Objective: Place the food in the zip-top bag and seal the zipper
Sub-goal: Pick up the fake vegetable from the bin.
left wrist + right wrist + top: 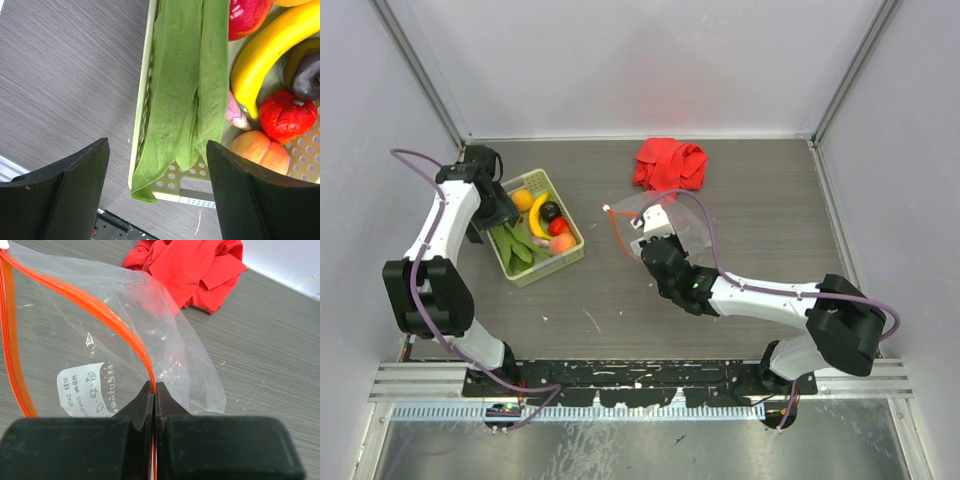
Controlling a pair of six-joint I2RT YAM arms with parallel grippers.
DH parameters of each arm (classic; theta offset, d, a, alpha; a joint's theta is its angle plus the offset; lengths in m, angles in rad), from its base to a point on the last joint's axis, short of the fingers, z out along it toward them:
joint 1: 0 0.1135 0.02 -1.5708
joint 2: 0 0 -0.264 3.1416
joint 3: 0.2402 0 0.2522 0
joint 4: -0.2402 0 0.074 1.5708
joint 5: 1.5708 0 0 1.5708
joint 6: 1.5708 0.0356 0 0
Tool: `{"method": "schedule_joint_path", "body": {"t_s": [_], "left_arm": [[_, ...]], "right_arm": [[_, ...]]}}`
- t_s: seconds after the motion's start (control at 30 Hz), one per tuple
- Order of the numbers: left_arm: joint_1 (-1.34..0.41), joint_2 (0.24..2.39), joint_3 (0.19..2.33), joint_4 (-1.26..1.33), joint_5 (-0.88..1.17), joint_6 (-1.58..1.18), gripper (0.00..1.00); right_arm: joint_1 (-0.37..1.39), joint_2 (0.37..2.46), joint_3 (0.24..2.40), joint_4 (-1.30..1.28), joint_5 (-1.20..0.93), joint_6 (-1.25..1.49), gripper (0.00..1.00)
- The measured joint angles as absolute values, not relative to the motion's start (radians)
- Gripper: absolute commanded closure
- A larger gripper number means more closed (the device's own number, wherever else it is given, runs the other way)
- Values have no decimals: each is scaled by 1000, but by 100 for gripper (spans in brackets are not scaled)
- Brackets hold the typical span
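Note:
The food lies in a pale green basket at the left: yellow banana, green pods, a red piece, a dark purple piece, orange pieces. In the left wrist view the pods, banana and red piece show close up. My left gripper is open above the basket's edge, over the pods. My right gripper is shut on the zipper of the clear zip-top bag, which hangs from it above mid-table with its mouth apart.
A crumpled red cloth lies at the back centre, just beyond the bag; it also shows in the right wrist view. Grey walls close in the table on three sides.

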State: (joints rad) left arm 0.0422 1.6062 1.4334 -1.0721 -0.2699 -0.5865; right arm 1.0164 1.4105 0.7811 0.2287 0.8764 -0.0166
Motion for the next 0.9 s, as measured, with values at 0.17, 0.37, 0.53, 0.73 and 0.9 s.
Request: {"method": "schedule_joint_path", "body": {"t_s": [0.17,0.37,0.53,0.73,0.9], "left_arm": [[7,1638,1444,-1055,-325,-631,22],[-24,1727,1459,-1039,-399,-670,24],[-25,1795,1459,-1022,-408,-680,25],[-26,1822,1469,-1018,-417,-686,27],[-26,1827,1481,-1026,-424,-688,25]], "right_arm": [[1007,1402,769,233,870,-16,99],[1004,1401,769,233,865,-16,99],[1000,1401,768,233,861,-16,99],[999,1401,768,236,857,-15,99],[998,1401,768,239,854,-13,99]]}}
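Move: The green vegetables lie along the left side of the bin, their middle about 4 cm ahead of the left hand, level sideways, and 7 cm below. The mango sits some 9 cm ahead and 1 cm right; the banana 7 cm ahead and 6 cm right; the tomato 4 cm ahead and 11 cm right; the peach 1 cm ahead and 11 cm right. From the right hand, the green vegetables are about 28 cm left, 3 cm ahead and 9 cm lower. Bring the open left gripper down into the bin onto the green vegetables: ease forward first, then sink as you keep creeping forward, about 5 cm down and 3 cm forward in all, and slow to a near stop with the fingers on either side of them. Let the wrist tilt some 10 degrees, fingertips swinging a little to the left, and don't close yet. ##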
